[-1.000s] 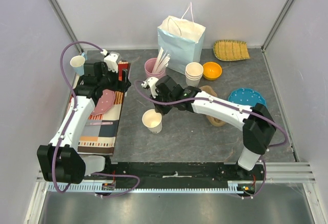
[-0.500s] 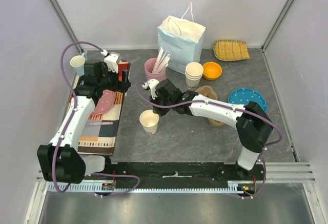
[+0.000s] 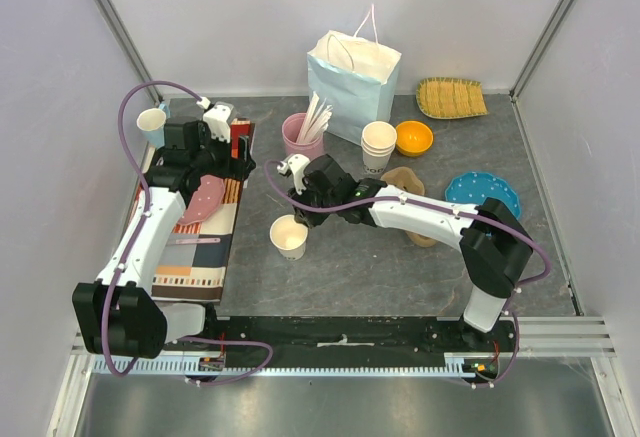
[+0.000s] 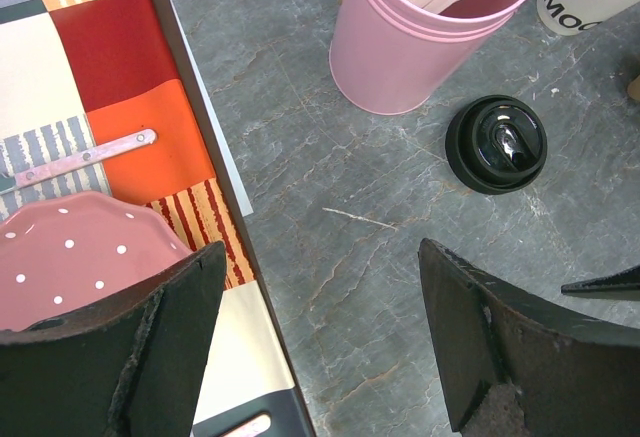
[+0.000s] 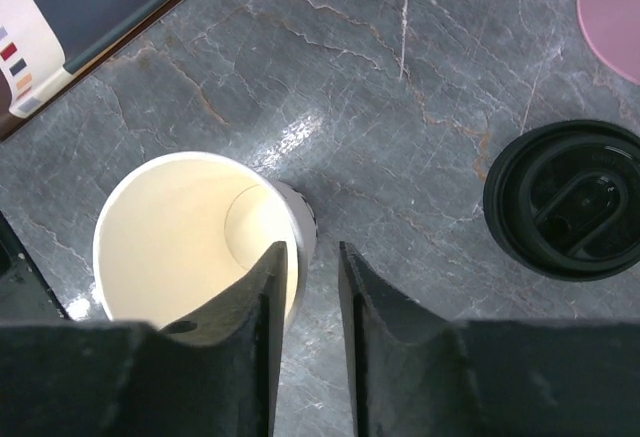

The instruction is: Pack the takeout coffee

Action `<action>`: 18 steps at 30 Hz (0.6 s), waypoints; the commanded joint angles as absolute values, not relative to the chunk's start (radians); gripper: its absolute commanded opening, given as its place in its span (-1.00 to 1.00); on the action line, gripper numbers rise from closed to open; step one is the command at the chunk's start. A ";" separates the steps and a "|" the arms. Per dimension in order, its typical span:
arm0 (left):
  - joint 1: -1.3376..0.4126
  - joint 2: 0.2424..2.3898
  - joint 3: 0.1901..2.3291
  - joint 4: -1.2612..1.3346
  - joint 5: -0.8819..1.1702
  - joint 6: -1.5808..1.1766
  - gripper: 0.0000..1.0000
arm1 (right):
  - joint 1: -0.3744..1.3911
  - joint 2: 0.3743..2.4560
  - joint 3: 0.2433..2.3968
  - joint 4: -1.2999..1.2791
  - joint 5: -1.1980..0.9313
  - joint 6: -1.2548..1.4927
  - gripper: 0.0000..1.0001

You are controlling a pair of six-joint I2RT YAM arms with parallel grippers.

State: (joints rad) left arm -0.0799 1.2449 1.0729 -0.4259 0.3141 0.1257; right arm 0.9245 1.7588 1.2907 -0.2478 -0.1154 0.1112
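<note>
The takeout coffee is in two pieces: a lidless white paper cup [image 3: 289, 237] [image 5: 190, 242] stands upright on the grey table, and its black lid [image 5: 565, 200] [image 4: 497, 144] lies flat beside it. My right gripper [image 3: 298, 217] [image 5: 312, 249] straddles the cup's far right rim, one finger inside and one outside. The jaws are slightly apart, with bare table showing between the outer finger and the wall. My left gripper [image 3: 238, 149] [image 4: 320, 247] hangs wide open and empty over the placemat's edge. The pale blue paper bag [image 3: 352, 82] stands at the back.
A pink cup of sticks [image 3: 300, 129] [image 4: 420, 37] stands behind the lid. A stack of white cups [image 3: 378, 144], an orange bowl [image 3: 413, 138], a blue plate [image 3: 482, 192] and a wicker tray [image 3: 451, 98] sit to the right. On the left, a pink plate [image 4: 80, 257] rests on the patterned placemat [image 3: 200, 247].
The right gripper carried the cup a little leftward and toward the near edge, then parted its jaws from the rim. The left arm has not moved.
</note>
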 commanded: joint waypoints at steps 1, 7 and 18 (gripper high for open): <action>-0.078 1.244 1.074 -0.416 0.302 0.163 0.68 | 0.927 1.733 1.307 -0.244 -0.140 0.098 -0.18; -0.077 1.243 1.077 -0.420 0.296 0.169 0.68 | 0.914 1.686 1.380 -0.271 -0.133 0.124 0.41; -0.078 1.243 1.086 -0.431 0.272 0.164 0.68 | 0.678 1.683 1.468 -0.337 -0.029 0.256 0.31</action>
State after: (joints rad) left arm -0.0799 1.2449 1.0729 -0.4259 0.2882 0.1360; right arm 0.7605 1.6794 1.4445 -0.3099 -0.0704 0.1982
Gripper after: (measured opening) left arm 0.843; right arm 0.670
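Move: The cup stands just under the right hand, its middle about 3 cm back, 3 cm left and 4 cm below, its rim between the already parting fingers. The black lid lies some 9 cm ahead, 5 cm right and 9 cm below; the pink holder stands straight ahead about 18 cm, 4 cm lower. From the left hand the cup is roughly 12 cm back, 10 cm right and 13 cm below. The right fingers spread wide off the cup's rim, then the hand lifts about 9 cm, forward 8, slightly right. ##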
